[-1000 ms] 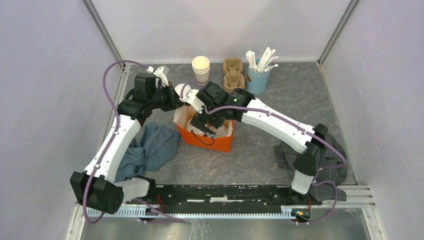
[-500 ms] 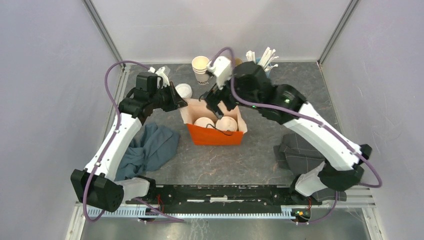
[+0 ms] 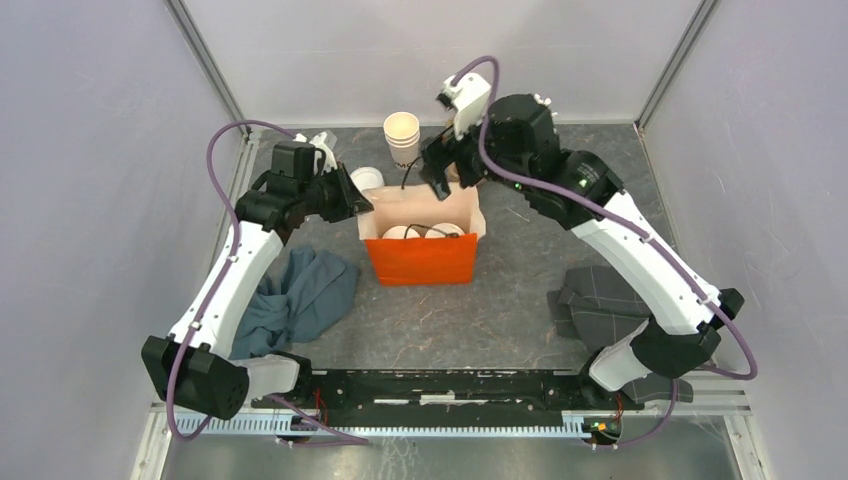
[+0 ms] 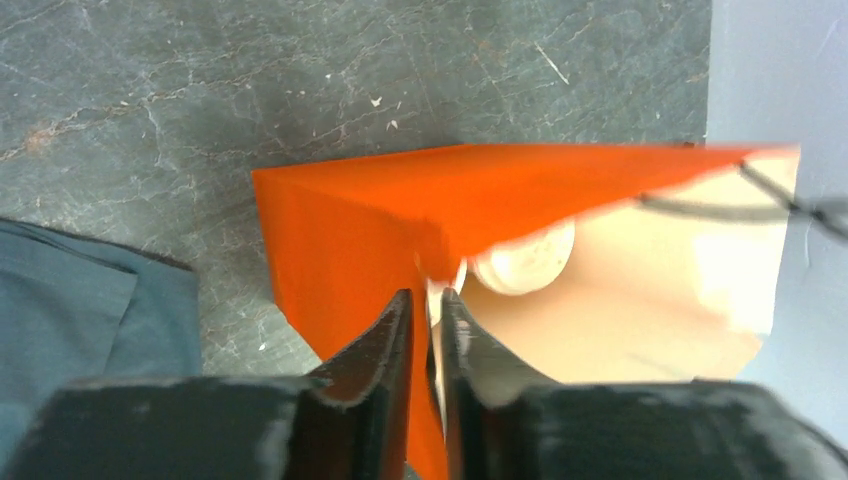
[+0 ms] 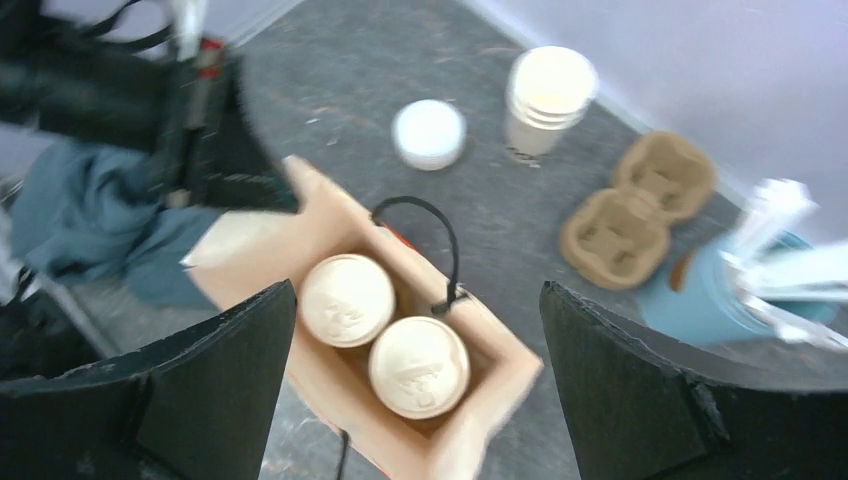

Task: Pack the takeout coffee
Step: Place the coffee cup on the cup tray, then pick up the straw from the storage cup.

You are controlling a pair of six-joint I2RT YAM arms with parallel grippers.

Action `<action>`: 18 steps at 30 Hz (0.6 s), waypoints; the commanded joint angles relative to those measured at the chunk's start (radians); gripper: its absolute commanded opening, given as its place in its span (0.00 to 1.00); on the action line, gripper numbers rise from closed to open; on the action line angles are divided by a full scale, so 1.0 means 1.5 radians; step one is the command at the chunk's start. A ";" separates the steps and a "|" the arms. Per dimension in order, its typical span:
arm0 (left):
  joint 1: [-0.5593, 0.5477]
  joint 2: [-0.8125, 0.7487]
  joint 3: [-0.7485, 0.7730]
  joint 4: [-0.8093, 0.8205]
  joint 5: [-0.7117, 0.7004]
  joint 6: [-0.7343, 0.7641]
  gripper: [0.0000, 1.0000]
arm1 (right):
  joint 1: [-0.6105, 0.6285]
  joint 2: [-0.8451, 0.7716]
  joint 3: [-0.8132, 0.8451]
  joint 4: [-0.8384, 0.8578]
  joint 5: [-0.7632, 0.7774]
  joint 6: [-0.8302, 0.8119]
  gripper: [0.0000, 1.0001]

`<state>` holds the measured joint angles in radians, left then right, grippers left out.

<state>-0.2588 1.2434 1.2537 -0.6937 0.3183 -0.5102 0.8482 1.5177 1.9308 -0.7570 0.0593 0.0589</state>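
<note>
The takeout coffee is two cream cups with white sip lids (image 5: pixel 347 299) (image 5: pixel 418 366), side by side inside the upright orange paper bag (image 3: pixel 420 258). From above only their lids (image 3: pixel 398 233) (image 3: pixel 447 230) show. One lid (image 4: pixel 525 262) peeks past the bag's rim in the left wrist view. My left gripper (image 4: pixel 425 300) (image 3: pixel 358 203) is at the bag's left wall (image 4: pixel 340 240), its jaws a narrow gap apart with the rim between them. My right gripper (image 5: pixel 417 290) (image 3: pixel 442 176) hangs wide open above the bag's back edge, holding nothing.
A stack of lidless cups (image 3: pixel 402 135) and a loose stack of lids (image 3: pixel 366 178) stand behind the bag. A cardboard cup carrier (image 5: pixel 640 205) and a blue cup of stirrers (image 5: pixel 700 300) lie at the back right. A blue-grey cloth (image 3: pixel 295 295) lies left, a dark cloth (image 3: pixel 600 300) right.
My right gripper has lifted out of the bag and drawn back toward the rear. The bag is still upright. My left gripper's jaws have parted slightly.
</note>
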 commanded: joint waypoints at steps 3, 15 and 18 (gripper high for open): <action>0.002 0.010 0.051 -0.033 -0.012 -0.030 0.42 | -0.150 -0.028 0.012 0.025 0.069 0.044 0.98; 0.002 -0.008 0.176 -0.144 -0.044 0.001 0.76 | -0.394 0.092 -0.124 0.246 -0.122 -0.003 0.87; 0.002 -0.024 0.192 -0.154 -0.042 -0.003 0.77 | -0.403 0.160 -0.083 0.258 -0.124 -0.033 0.71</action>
<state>-0.2584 1.2514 1.4822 -0.8711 0.2695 -0.5251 0.2504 1.6642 1.7485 -0.4812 -0.0700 0.0811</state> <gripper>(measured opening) 0.760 0.776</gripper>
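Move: Ahead of the right hand lies the blue bucket of straws, about 25 cm forward, 20 cm to its right and 25 cm below; the spare cup tray is some 27 cm forward and 7 cm right. The orange bag is nearly under this hand, about 3 cm ahead and 3 cm left. The left hand's fingers are still on the bag's left rim, the bag's middle roughly 11 cm to their right and level fore and aft; the white lids stand about 16 cm ahead and 2 cm left. Leaving the space over the bag, the empty right hand sweeps about 19 cm forward and 18 cm right towards the straws, sinking in the second half, turning nearly 30 degrees clockwise and starting to narrow its wide-open fingers. The left fingers open wide, let go of the bag's left rim and rise about 6 cm clear of it. ##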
